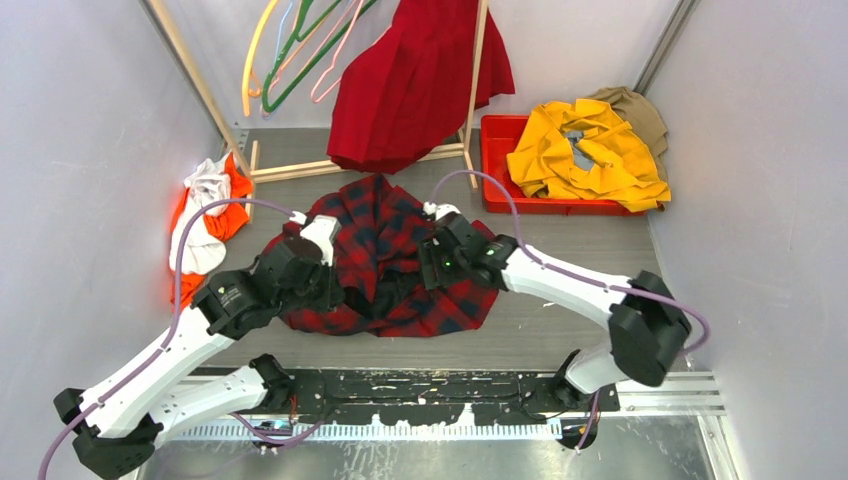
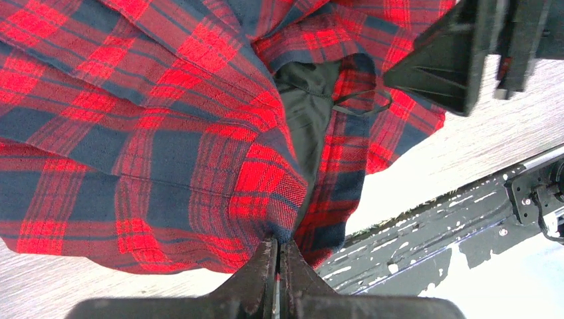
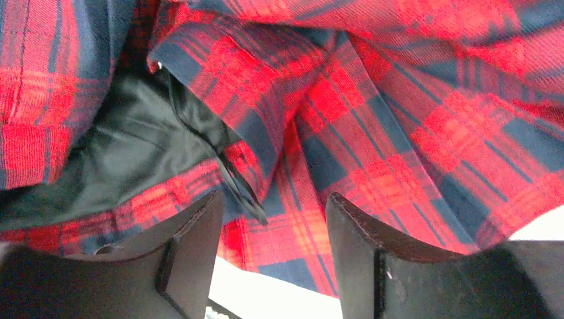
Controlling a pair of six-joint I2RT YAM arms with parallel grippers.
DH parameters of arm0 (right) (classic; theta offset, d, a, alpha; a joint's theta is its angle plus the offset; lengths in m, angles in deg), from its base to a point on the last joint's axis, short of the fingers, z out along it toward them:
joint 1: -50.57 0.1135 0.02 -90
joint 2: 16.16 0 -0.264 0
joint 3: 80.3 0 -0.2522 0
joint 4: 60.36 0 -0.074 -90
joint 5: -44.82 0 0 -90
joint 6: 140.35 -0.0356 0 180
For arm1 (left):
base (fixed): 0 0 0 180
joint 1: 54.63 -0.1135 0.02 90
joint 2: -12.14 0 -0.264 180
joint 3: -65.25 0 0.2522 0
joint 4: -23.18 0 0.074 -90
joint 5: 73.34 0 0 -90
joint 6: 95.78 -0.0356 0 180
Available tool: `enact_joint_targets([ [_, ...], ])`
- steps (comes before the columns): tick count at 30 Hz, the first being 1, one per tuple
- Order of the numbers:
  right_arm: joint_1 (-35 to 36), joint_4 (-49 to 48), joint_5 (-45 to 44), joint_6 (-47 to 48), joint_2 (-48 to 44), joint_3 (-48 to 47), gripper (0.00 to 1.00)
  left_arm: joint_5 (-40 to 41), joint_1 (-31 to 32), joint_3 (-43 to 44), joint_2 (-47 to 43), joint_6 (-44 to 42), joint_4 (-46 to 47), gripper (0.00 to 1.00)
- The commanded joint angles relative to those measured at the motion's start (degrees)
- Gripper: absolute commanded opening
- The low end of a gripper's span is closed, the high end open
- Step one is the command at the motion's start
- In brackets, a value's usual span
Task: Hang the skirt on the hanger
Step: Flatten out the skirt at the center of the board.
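Observation:
The bright-red pleated skirt (image 1: 415,85) hangs at the back from the wooden rack, its top out of view. A cream-yellow hanger (image 1: 247,75) hangs at the rack's left end. Both arms are at a red-and-black plaid garment (image 1: 385,240) on the table. My left gripper (image 1: 335,280) (image 2: 278,242) is shut on a fold of this plaid cloth (image 2: 199,153). My right gripper (image 1: 432,268) (image 3: 273,203) is open, its fingers either side of the plaid hem (image 3: 372,146) and gripping nothing. Black lining (image 3: 133,153) shows inside the garment.
Green (image 1: 300,60) and pink (image 1: 335,65) hangers hang beside the cream one. A red bin (image 1: 500,140) with yellow cloth (image 1: 585,150) stands back right. Orange and white clothes (image 1: 205,215) lie at the left wall. The black rail (image 2: 432,232) runs along the near edge.

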Motion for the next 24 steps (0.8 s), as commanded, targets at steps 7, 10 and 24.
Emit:
enact_joint_targets([
  [7, 2.7, -2.4, -9.3, 11.1, 10.8, -13.7, 0.67, -0.4, -0.1, -1.0, -1.7, 0.7, 3.0, 0.0],
  [10, 2.7, -0.6, -11.4, 13.3, 14.1, -16.3, 0.68, -0.3, -0.1, -1.0, -1.9, 0.6, 2.8, 0.0],
  [24, 6.5, -1.2, -9.6, 16.1, 13.0, -13.0, 0.67, -0.6, -0.1, -2.1, -2.0, 0.4, 3.4, 0.0],
])
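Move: The right hand, open, is going for the skirt's folded-in flap with its dark strap, some 5 cm to its left, 3 cm ahead and about 4 cm below. The dark lining shows roughly 8 cm left and 2 cm back of that hand. The edge pinched by the left gripper is about 15 cm left and 5 cm back, higher. From the left hand the flap lies some 8 cm ahead, 10 cm right and well below. No fresh grip is made: the left gripper keeps pinching the skirt's edge and stays put, while the half-open right fingers travel low over the cloth towards the folded flap. They reach about 6 cm forward and 4 cm left, then draw back some 2.5 cm, easing slightly farther left at much the same height, as the wrist turns roughly 10 degrees counter-clockwise and its fingertips swing up a little. Whether they touch the cloth can't be told. ##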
